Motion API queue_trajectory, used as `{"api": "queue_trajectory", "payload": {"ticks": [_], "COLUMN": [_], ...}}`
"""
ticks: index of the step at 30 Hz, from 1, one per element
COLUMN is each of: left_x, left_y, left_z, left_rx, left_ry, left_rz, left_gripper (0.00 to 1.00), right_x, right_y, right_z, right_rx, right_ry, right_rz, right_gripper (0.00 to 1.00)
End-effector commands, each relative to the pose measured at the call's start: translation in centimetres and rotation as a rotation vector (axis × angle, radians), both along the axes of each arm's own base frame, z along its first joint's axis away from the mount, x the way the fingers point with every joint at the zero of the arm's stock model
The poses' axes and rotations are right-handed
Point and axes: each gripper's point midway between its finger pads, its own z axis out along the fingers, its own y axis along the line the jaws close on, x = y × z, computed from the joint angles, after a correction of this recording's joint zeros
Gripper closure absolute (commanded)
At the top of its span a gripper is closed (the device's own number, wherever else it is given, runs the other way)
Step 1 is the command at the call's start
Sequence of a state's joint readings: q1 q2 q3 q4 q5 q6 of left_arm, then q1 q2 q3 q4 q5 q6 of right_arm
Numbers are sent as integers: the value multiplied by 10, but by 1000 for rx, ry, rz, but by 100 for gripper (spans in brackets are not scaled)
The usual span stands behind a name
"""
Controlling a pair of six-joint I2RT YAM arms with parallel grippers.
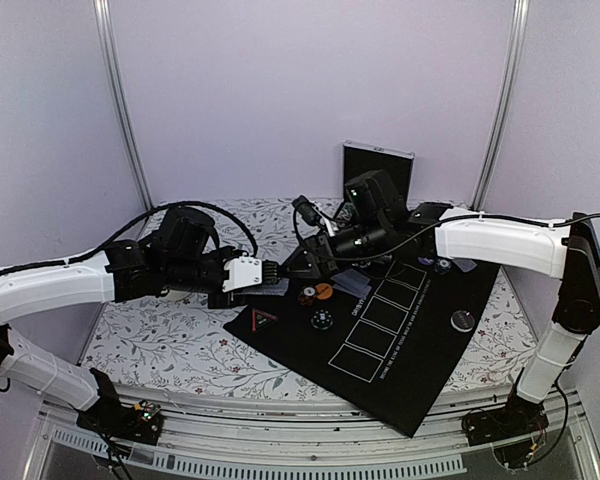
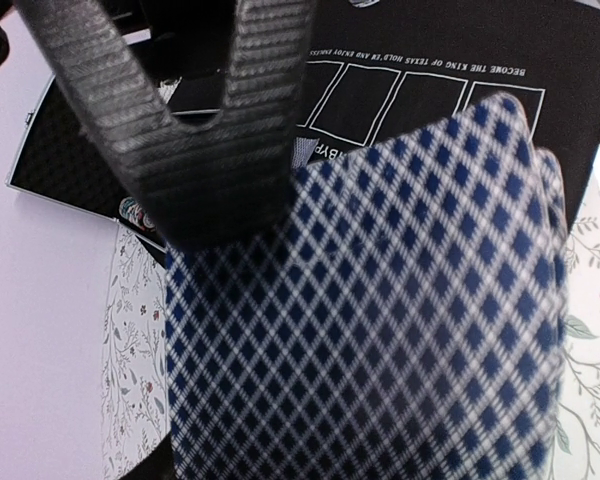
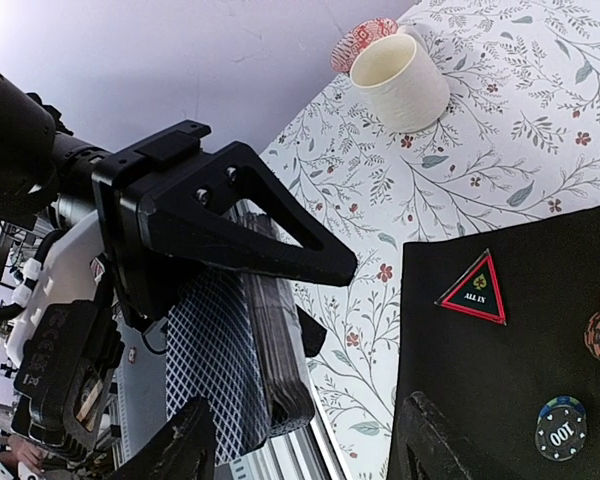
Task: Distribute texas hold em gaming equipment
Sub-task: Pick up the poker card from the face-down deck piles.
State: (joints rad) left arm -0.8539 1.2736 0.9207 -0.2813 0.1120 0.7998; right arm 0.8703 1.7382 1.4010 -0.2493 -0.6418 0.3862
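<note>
My left gripper (image 1: 256,275) is part open around a deck of playing cards (image 1: 276,279) and holds it on edge above the mat's left end. The deck's blue diamond-patterned back (image 2: 380,320) fills the left wrist view. My right gripper (image 1: 302,262) faces the deck from the right, open. In the right wrist view its own jaws (image 3: 305,408) stand wide apart around the deck's lower edge (image 3: 220,370). One ribbed finger (image 2: 205,170) rests at the top card's corner. Poker chips (image 1: 323,291) (image 1: 321,320) (image 3: 562,428) and a red-edged "ALL IN" triangle (image 1: 264,319) (image 3: 477,290) lie on the black mat (image 1: 410,360).
The mat carries a row of white card outlines (image 1: 380,320). A dark disc (image 1: 464,320) and further chips (image 1: 442,265) lie near its right end. A black case (image 1: 377,165) stands at the back. A cream cup (image 3: 400,80) sits on the floral cloth (image 1: 160,340).
</note>
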Motion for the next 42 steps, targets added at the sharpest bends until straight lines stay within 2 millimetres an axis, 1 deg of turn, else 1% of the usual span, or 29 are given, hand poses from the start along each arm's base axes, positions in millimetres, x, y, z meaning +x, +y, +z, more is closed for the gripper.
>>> {"api": "queue_trajectory", "payload": {"ticks": [1, 3, 6, 9, 13, 16, 25, 29, 32, 36, 42], "left_x": [-4, -4, -4, -5, -5, -5, -5, -5, -5, -5, -5], "left_y": [-6, -6, -5, -5, -5, -5, -5, -5, -5, -5, -5], "left_z": [13, 12, 13, 13, 12, 12, 13, 13, 13, 13, 13], "left_rx": [-39, -38, -39, -40, -38, -38, -38, -40, -39, -39, -38], "left_ry": [-28, -27, -30, -30, -29, -30, -30, -31, -31, -30, -31], "left_rz": [-20, -21, -19, -20, -21, -21, -21, -21, -22, -21, -21], "left_gripper": [51, 51, 51, 51, 51, 51, 51, 51, 51, 51, 51], "right_x": [3, 4, 5, 4, 5, 4, -1, -1, -2, -2, -2], "right_y": [13, 15, 12, 6, -1, -4, -3, -5, -6, -9, -11], "right_z": [13, 7, 1, 2, 3, 7, 22, 22, 26, 31, 37], "right_rx": [49, 35, -4, -25, -56, -59, -30, -42, -40, -39, -38], "right_ry": [-18, -4, -10, -25, -45, -53, -53, -54, -57, -71, -81], "right_rz": [0, -3, -21, -28, -45, -48, -25, -30, -29, -38, -41], "right_gripper": [36, 36, 36, 42, 47, 52, 68, 75, 82, 95, 98]}}
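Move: Just past the tips of the right hand, the top poker card of the deck has its middle about 5 cm to the left, 2 cm back and 2 cm lower. On the mat some 20 cm below, the all-in triangle lies about 5 cm ahead and 8 cm left, and the black 100 chip 5 cm ahead and 5 cm right. From the left hand, which holds the deck, that card's middle is roughly 2 cm right, 2 cm back and 1 cm lower. Working at the free end of the deck, the right hand first eases slightly left, dips about 1 cm, then climbs some 2 cm while drawing back to its right. Its fingers go from well open to nearly shut, one finger starting on the deck's back and the tips closing on the top card's end. The left hand keeps still, holding the deck. ##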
